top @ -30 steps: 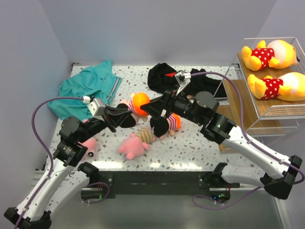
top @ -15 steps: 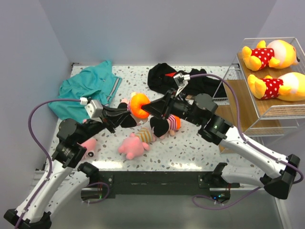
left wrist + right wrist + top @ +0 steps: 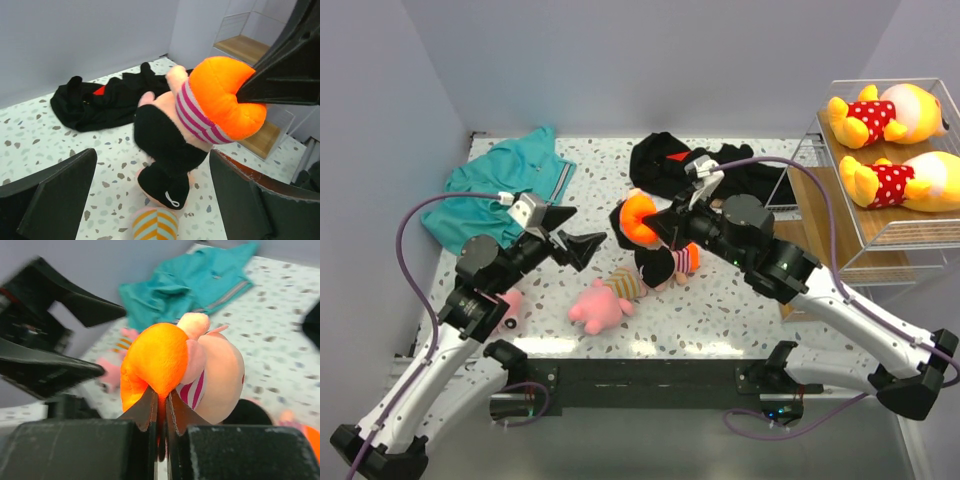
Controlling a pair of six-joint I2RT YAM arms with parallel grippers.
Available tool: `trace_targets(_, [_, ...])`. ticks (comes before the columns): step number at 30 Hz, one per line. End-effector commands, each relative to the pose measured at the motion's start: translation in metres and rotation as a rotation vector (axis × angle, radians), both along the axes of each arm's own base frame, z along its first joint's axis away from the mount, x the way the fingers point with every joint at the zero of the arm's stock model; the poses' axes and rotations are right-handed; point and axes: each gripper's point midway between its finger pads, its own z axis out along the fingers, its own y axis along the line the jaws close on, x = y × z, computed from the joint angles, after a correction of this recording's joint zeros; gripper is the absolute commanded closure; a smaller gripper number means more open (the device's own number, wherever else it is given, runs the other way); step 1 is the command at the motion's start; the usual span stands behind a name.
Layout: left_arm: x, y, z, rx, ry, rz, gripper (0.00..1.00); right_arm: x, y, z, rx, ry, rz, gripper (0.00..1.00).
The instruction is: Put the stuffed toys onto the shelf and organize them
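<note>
My right gripper (image 3: 658, 226) is shut on the orange lower end of a black-haired doll (image 3: 634, 220) in a pink striped top, which hangs head-down above the table. The right wrist view shows the fingertips (image 3: 150, 402) pinching the orange plush (image 3: 155, 357). My left gripper (image 3: 572, 238) stands open just left of that doll (image 3: 220, 100), touching nothing. A second doll (image 3: 670, 262) lies below it. One pink pig (image 3: 596, 305) in a striped top lies near the front, another (image 3: 506, 304) beside my left arm. Two yellow bears (image 3: 880, 115) (image 3: 910, 180) lie on the shelf (image 3: 817, 210).
A teal polo shirt (image 3: 505, 180) lies crumpled at the back left. A black garment with a red mark (image 3: 665, 160) lies at the back centre, close to the shelf's lower board. Walls close in the table's left and back.
The left gripper has let go of the doll, opened wide and stayed about where it was. The right gripper has shut on the doll's orange end and now holds it alone.
</note>
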Motion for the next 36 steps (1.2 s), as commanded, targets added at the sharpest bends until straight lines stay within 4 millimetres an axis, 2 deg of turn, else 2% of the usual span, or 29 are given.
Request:
trace_targets(1, [0.017,0.029,0.033,-0.030,-0.059,0.198,0.00,0.032,-0.058,-0.025,-0.426,-0.154,-0.203,1.00])
trace_targets(3, [0.029,0.050,0.024,-0.014,-0.012,0.336,0.00,0.042,-0.074,-0.028,-0.528,-0.176,-0.271,1.00])
trace_targets(6, [0.036,0.070,0.010,-0.006,0.018,0.451,0.00,0.053,-0.090,-0.031,-0.691,-0.216,-0.315,1.00])
trace_targets(8, [0.035,0.071,0.006,0.006,0.028,0.457,0.00,0.059,-0.093,-0.032,-0.784,-0.244,-0.307,1.00])
trace_targets(12, [0.036,0.073,0.002,0.011,0.046,0.470,0.00,0.073,-0.110,-0.015,-0.943,-0.300,-0.375,1.00])
trace_targets(13, [0.037,0.073,0.003,0.012,0.052,0.470,0.00,0.076,-0.121,-0.003,-0.979,-0.311,-0.428,1.00])
trace_targets(14, [0.036,0.068,0.001,0.018,0.057,0.449,0.00,0.080,-0.123,-0.003,-1.029,-0.317,-0.449,1.00])
trace_targets(17, [0.036,0.062,0.000,0.015,0.064,0.419,0.00,0.090,-0.155,0.012,-1.258,-0.371,-0.595,1.00])
trace_targets(18, [0.035,0.059,-0.002,0.015,0.069,0.400,0.00,0.094,-0.162,0.013,-1.390,-0.408,-0.596,1.00])
trace_targets(21, [0.035,0.055,-0.004,0.016,0.078,0.381,0.00,0.095,-0.178,0.017,-1.577,-0.430,-0.638,1.00])
trace_targets(28, [0.031,0.062,0.002,0.001,0.055,0.401,0.00,0.099,-0.209,0.022,-1.700,-0.382,-0.650,0.99])
trace_targets(30, [0.031,0.062,0.003,-0.002,0.053,0.403,0.00,0.100,-0.218,0.021,-1.669,-0.337,-0.675,0.98])
trace_targets(31, [0.031,0.062,0.002,0.001,0.056,0.404,0.00,0.096,-0.223,0.011,-1.721,-0.296,-0.630,0.98])
trace_targets(33, [0.030,0.063,0.002,0.002,0.057,0.404,0.00,0.094,-0.231,0.007,-1.690,-0.228,-0.657,0.97])
trace_targets(36, [0.030,0.063,0.004,-0.004,0.050,0.406,0.00,0.091,-0.243,-0.004,-1.751,-0.191,-0.673,0.97])
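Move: The right hand holds the striped toy by its orange end, and the rack's middle board lies about 41 cm to its right, roughly 2 cm ahead and 5 cm lower. Above that board the nearer yellow toy sits 44 cm right, 1 ahead and 16 up. On the table are the black-headed toy, 3 cm ahead, 1 right and 20 below, and the black cloth, some 25 ahead, 16 right and 24 below. From the left hand the board is about 62 cm right, 3 ahead and 2 below. The right hand keeps its pinch on the striped toy and sweeps it about 22 cm right and 10 cm forward towards the rack, dipping about 5 cm before climbing back to nearly its starting height, while the wrist rolls some 95 degrees, left side down, and brings the fingers round from forward-left to forward and slightly right. The left hand, already open, draws away to its left and a little forward, turning counter-clockwise. ##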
